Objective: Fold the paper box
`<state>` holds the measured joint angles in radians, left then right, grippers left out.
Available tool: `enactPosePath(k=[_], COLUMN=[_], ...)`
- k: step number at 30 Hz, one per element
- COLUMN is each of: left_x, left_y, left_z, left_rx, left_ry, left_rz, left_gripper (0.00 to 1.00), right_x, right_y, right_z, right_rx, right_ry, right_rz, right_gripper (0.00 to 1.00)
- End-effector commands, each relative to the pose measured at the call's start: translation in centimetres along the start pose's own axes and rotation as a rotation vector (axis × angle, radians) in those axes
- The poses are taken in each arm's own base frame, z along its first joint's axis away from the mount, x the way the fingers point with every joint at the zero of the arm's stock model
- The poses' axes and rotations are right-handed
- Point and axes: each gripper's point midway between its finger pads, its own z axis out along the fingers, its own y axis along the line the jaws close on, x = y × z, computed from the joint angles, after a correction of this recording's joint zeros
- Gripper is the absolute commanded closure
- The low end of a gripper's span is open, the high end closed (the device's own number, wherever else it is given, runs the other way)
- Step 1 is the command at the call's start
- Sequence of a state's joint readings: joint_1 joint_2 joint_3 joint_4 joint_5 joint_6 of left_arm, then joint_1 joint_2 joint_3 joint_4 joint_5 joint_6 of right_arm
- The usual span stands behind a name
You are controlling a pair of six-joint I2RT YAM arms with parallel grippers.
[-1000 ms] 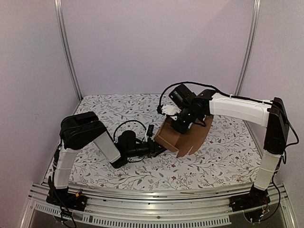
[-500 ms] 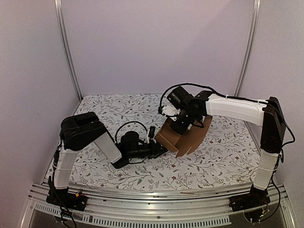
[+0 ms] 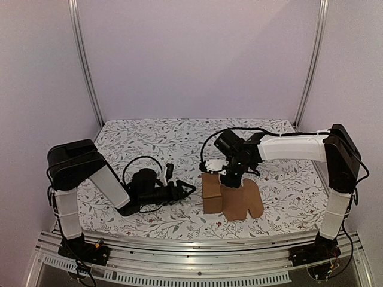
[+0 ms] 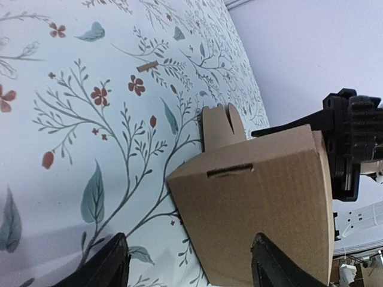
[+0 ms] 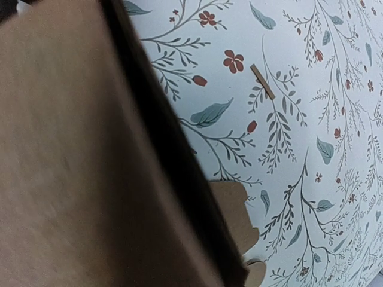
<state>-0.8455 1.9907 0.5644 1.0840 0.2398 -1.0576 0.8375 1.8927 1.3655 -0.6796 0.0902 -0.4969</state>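
Note:
The paper box (image 3: 212, 192) stands on the table as a small brown cuboid, with a rounded flap (image 3: 244, 202) lying flat to its right. My right gripper (image 3: 229, 178) sits at the box's top rear edge. In the right wrist view a cardboard panel (image 5: 66, 149) fills the left, with a dark, shaded edge along its right side, so the jaw gap is hidden. My left gripper (image 3: 188, 190) lies low to the left of the box, open and apart from it. The left wrist view shows the slotted box face (image 4: 263, 197) ahead of the open left gripper (image 4: 191, 269).
A small cardboard scrap (image 5: 262, 82) lies on the floral table cover (image 3: 149, 140); it also shows as a scrap (image 4: 146, 66) in the left wrist view. The left arm's cable (image 3: 140, 164) loops over the table. Walls and metal posts (image 3: 84, 66) enclose the back and sides.
The right gripper brought the tilted, open box down and nearer; it now stands upright with its flap flat on the table. The left arm drew back to the left, away from the box.

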Motion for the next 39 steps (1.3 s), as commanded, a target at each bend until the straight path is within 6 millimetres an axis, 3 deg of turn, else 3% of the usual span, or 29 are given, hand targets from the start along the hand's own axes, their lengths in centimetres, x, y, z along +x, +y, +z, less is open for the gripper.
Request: enactPosePath(k=[1, 3, 5, 9, 12, 16, 20, 23, 27, 31, 39], left_x=[-0.8, -1.8, -2.9, -5.6, -6.9, -6.5, -4.9, -3.8, -2.4, -1.8, -0.8], left_y=[2.7, 1.8, 1.0, -0.8, -3.8, -7.4, -8.3, -8.5, -9.0, -9.6, -9.9], left_z=[-1.4, -1.8, -2.3, -4.3, -5.2, -4.2, -2.5, -1.3, 0.3, 1.1, 2.2], left_rx=[-0.177, -0.208, -0.248, -0.333, -0.338, -0.279, -0.197, -0.146, -0.085, -0.065, -0.035], left_ry=[-0.012, -0.019, -0.031, -0.088, -0.123, -0.069, 0.011, 0.042, 0.085, 0.107, 0.147], left_rz=[0.102, 0.157, 0.208, 0.29, 0.389, 0.503, 0.491, 0.466, 0.436, 0.441, 0.445], left_gripper=[0.3, 0.3, 0.29, 0.28, 0.28, 0.26, 0.27, 0.27, 0.28, 0.28, 0.28], right_x=[-3.9, -4.6, -4.0, -1.0, 0.8, 0.9, -0.9, -2.1, -2.4, -1.6, -0.6], right_y=[0.1, 0.3, 0.2, -0.6, -2.2, -2.6, 0.4, 2.5, 4.2, 4.5, 4.8], right_z=[-1.0, -1.9, -2.1, -2.6, -4.1, -6.9, -10.0, -11.2, -9.0, -6.8, -6.1], right_rx=[0.026, 0.01, -0.003, -0.028, -0.025, -0.131, -0.335, -0.502, -0.664, -0.671, -0.66], right_ry=[-0.284, -0.325, -0.297, -0.234, -0.219, -0.27, -0.377, -0.426, -0.365, -0.306, -0.28], right_rz=[-0.048, -0.052, -0.039, -0.017, 0.04, 0.144, 0.19, 0.241, 0.317, 0.331, 0.324], right_gripper=[0.87, 0.83, 0.79, 0.7, 0.64, 0.61, 0.59, 0.58, 0.56, 0.55, 0.58])
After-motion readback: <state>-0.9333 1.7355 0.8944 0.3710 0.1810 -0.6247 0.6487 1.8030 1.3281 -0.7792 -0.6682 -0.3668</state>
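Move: The paper box stands about 12 cm to the right of the left hand, level with it in reach and height. From the right hand, the box's middle is some 5 cm back, 5 cm left and 2 cm lower, while the lid flap spreads about 8 cm back, 10 cm right and 5 cm below. Right hand opens, drawing up and back about 5 cm; left arcs up, then settles rightward towards the box. ##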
